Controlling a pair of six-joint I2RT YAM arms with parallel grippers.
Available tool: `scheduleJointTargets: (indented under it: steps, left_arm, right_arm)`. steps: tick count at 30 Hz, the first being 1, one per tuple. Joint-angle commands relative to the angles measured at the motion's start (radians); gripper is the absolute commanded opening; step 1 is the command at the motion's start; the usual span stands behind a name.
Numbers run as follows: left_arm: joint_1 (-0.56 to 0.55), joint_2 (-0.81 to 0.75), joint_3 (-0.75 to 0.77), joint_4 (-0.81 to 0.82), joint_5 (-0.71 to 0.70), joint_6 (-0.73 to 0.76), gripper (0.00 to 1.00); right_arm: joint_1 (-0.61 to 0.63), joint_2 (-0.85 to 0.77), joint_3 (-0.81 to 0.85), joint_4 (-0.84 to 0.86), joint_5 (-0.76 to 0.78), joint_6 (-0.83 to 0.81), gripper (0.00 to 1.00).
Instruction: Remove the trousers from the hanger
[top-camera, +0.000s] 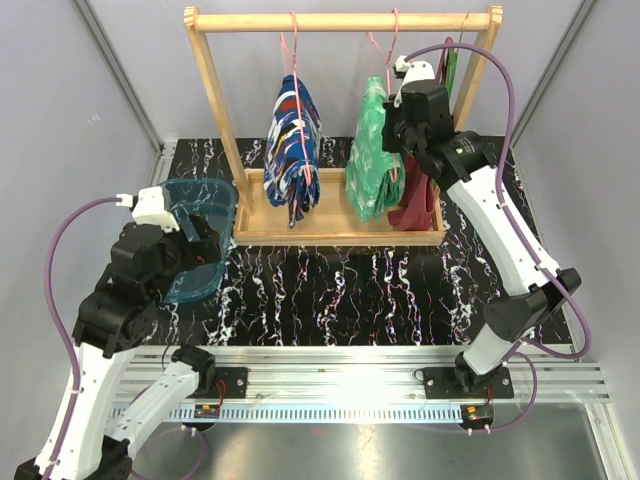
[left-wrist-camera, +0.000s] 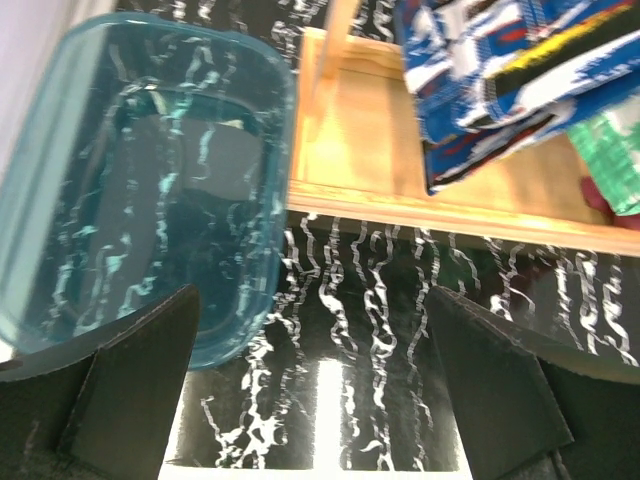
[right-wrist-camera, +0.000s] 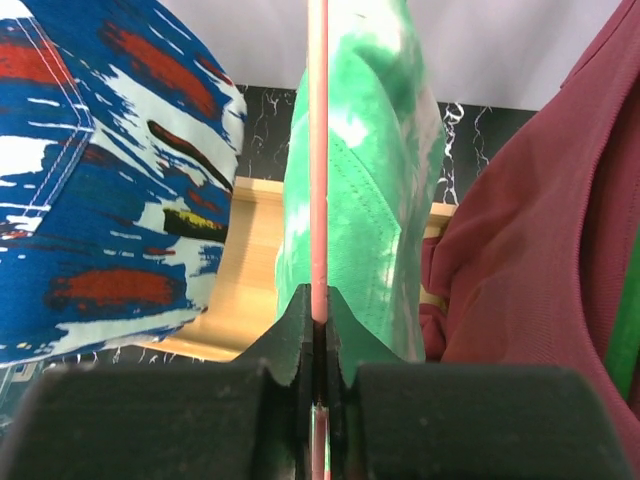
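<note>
Two trousers hang on pink wire hangers from a wooden rack (top-camera: 340, 20): a dark blue pair with red and white patches (top-camera: 295, 145) and a mint green marbled pair (top-camera: 372, 165). My right gripper (top-camera: 402, 105) is up beside the green pair. In the right wrist view it (right-wrist-camera: 318, 320) is shut on that pair's pink hanger wire (right-wrist-camera: 318, 150), with the green trousers (right-wrist-camera: 375, 200) just behind and the blue trousers (right-wrist-camera: 100, 180) to the left. My left gripper (left-wrist-camera: 315, 400) stands open over the marbled tabletop, nothing between its fingers (left-wrist-camera: 140, 380).
A plain dark red garment (top-camera: 415, 200) hangs at the rack's right end, close to my right wrist (right-wrist-camera: 540, 230). A teal see-through bin (top-camera: 195, 205) lies on the table left of the rack's wooden base (left-wrist-camera: 350, 150), right beside my left gripper.
</note>
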Motion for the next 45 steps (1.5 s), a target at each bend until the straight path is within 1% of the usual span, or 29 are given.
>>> scheduleJointTargets:
  steps: [1, 3, 6, 7, 11, 13, 16, 18, 19, 20, 21, 22, 23, 24, 25, 26, 27, 28, 30, 31, 32, 33, 35, 37, 38, 40, 41, 45]
  left_arm:
    - [-0.004, 0.031, 0.067, 0.076, 0.098, -0.013, 0.99]
    - [-0.007, 0.044, 0.093, 0.095, 0.139, -0.011, 0.99]
    - [-0.028, 0.075, 0.159, 0.123, 0.175, -0.010, 0.99]
    - [-0.036, 0.096, 0.176, 0.131, 0.178, -0.008, 0.99]
    - [-0.082, 0.152, 0.258, 0.154, 0.167, -0.005, 0.99]
    - [-0.097, 0.164, 0.275, 0.169, 0.161, -0.008, 0.99]
    - [-0.148, 0.195, 0.311, 0.200, 0.149, -0.004, 0.99]
    - [-0.209, 0.231, 0.328, 0.221, 0.117, 0.004, 0.99]
    - [-0.238, 0.245, 0.347, 0.229, 0.098, 0.019, 0.99]
    - [-0.310, 0.259, 0.357, 0.237, 0.071, 0.027, 0.99]
    - [-0.353, 0.277, 0.366, 0.255, 0.004, 0.039, 0.99]
    - [-0.397, 0.305, 0.375, 0.270, -0.032, 0.065, 0.99]
    - [-0.484, 0.320, 0.384, 0.283, -0.069, 0.076, 0.99]
    - [-0.526, 0.333, 0.389, 0.315, -0.135, 0.088, 0.99]
    - [-0.568, 0.359, 0.391, 0.338, -0.163, 0.120, 0.99]
    - [-0.641, 0.373, 0.392, 0.361, -0.187, 0.136, 0.99]
    - [-0.675, 0.386, 0.392, 0.408, -0.215, 0.169, 0.99]
    - [-0.733, 0.417, 0.392, 0.434, -0.224, 0.186, 0.99]
    - [-0.789, 0.443, 0.377, 0.525, -0.249, 0.223, 0.99]
    - [-0.813, 0.452, 0.363, 0.565, -0.250, 0.266, 0.99]
    - [-0.850, 0.468, 0.331, 0.604, -0.249, 0.286, 0.99]
    - [-0.863, 0.475, 0.317, 0.684, -0.223, 0.317, 0.99]
    - [-0.884, 0.503, 0.296, 0.768, -0.168, 0.331, 0.99]
    - [-0.893, 0.529, 0.271, 0.816, -0.140, 0.335, 0.99]
    - [-0.899, 0.553, 0.260, 0.865, -0.135, 0.337, 0.99]
    - [-0.909, 0.580, 0.236, 0.898, -0.149, 0.335, 0.99]
    - [-0.912, 0.604, 0.228, 0.948, -0.149, 0.335, 0.99]
    - [-0.948, 0.650, 0.191, 1.028, -0.126, 0.335, 0.99]
  right_arm:
    - [0.005, -0.009, 0.118, 0.067, 0.048, 0.011, 0.00]
    - [0.005, 0.005, 0.158, 0.053, 0.043, 0.008, 0.00]
    - [0.006, 0.052, 0.293, 0.000, 0.043, -0.013, 0.00]
    - [0.006, 0.065, 0.363, -0.013, 0.042, -0.021, 0.00]
    - [0.005, 0.111, 0.483, -0.045, 0.047, -0.041, 0.00]
    - [0.005, 0.132, 0.550, -0.063, 0.039, -0.039, 0.00]
    - [0.006, 0.137, 0.580, -0.080, 0.019, -0.029, 0.00]
    - [0.009, 0.122, 0.577, -0.094, 0.020, -0.013, 0.00]
    - [0.012, 0.114, 0.568, -0.102, 0.014, -0.009, 0.00]
    - [0.017, 0.103, 0.557, -0.112, 0.016, -0.002, 0.00]
    - [0.023, 0.081, 0.545, -0.117, 0.020, 0.002, 0.00]
    - [0.034, 0.068, 0.513, -0.125, 0.033, 0.007, 0.00]
    - [0.042, 0.053, 0.497, -0.137, 0.042, 0.008, 0.00]
    - [0.049, 0.019, 0.476, -0.143, 0.053, 0.010, 0.00]
    - [0.061, 0.001, 0.433, -0.146, 0.068, 0.016, 0.00]
    - [0.066, -0.036, 0.410, -0.149, 0.074, 0.019, 0.00]
    - [0.071, -0.056, 0.370, -0.149, 0.079, 0.021, 0.00]
    - [0.080, -0.071, 0.355, -0.154, 0.085, 0.028, 0.00]
    - [0.086, -0.107, 0.338, -0.183, 0.082, 0.034, 0.00]
    - [0.089, -0.114, 0.338, -0.200, 0.082, 0.042, 0.00]
    - [0.097, -0.121, 0.338, -0.241, 0.080, 0.047, 0.00]
    - [0.100, -0.134, 0.328, -0.258, 0.079, 0.050, 0.00]
    - [0.123, -0.172, 0.304, -0.293, 0.076, 0.065, 0.00]
    - [0.144, -0.205, 0.243, -0.303, 0.091, 0.082, 0.00]
    - [0.154, -0.243, 0.220, -0.307, 0.097, 0.088, 0.00]
    - [0.190, -0.283, 0.145, -0.313, 0.126, 0.109, 0.00]
    - [0.221, -0.320, 0.125, -0.318, 0.141, 0.114, 0.00]
    - [0.269, -0.400, 0.013, -0.324, 0.188, 0.143, 0.00]
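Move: The right gripper is already shut on the pink hanger of the green trousers. The trousers' middle lies about 5 cm ahead of it, 3 cm to its left and 12 cm below; at that same depth and height the maroon trousers hang some 8 cm to its right and the blue patterned trousers about 20 cm to its left. From the open left gripper the green trousers are about 27 cm ahead, 35 cm to the right and nearly level, and the blue patterned ones 27 cm ahead, 18 cm right. Keep the right fingers pinched on the hanger and raise it about 6 cm to unhook it from the rail, then draw it back some 16 cm out of the rack. Meanwhile, with its fingers wide open, lift the left gripper and sweep it about 35 cm to the right towards the green trousers, turning it clockwise by nearly 50 degrees, and let it sink slightly at the end. ##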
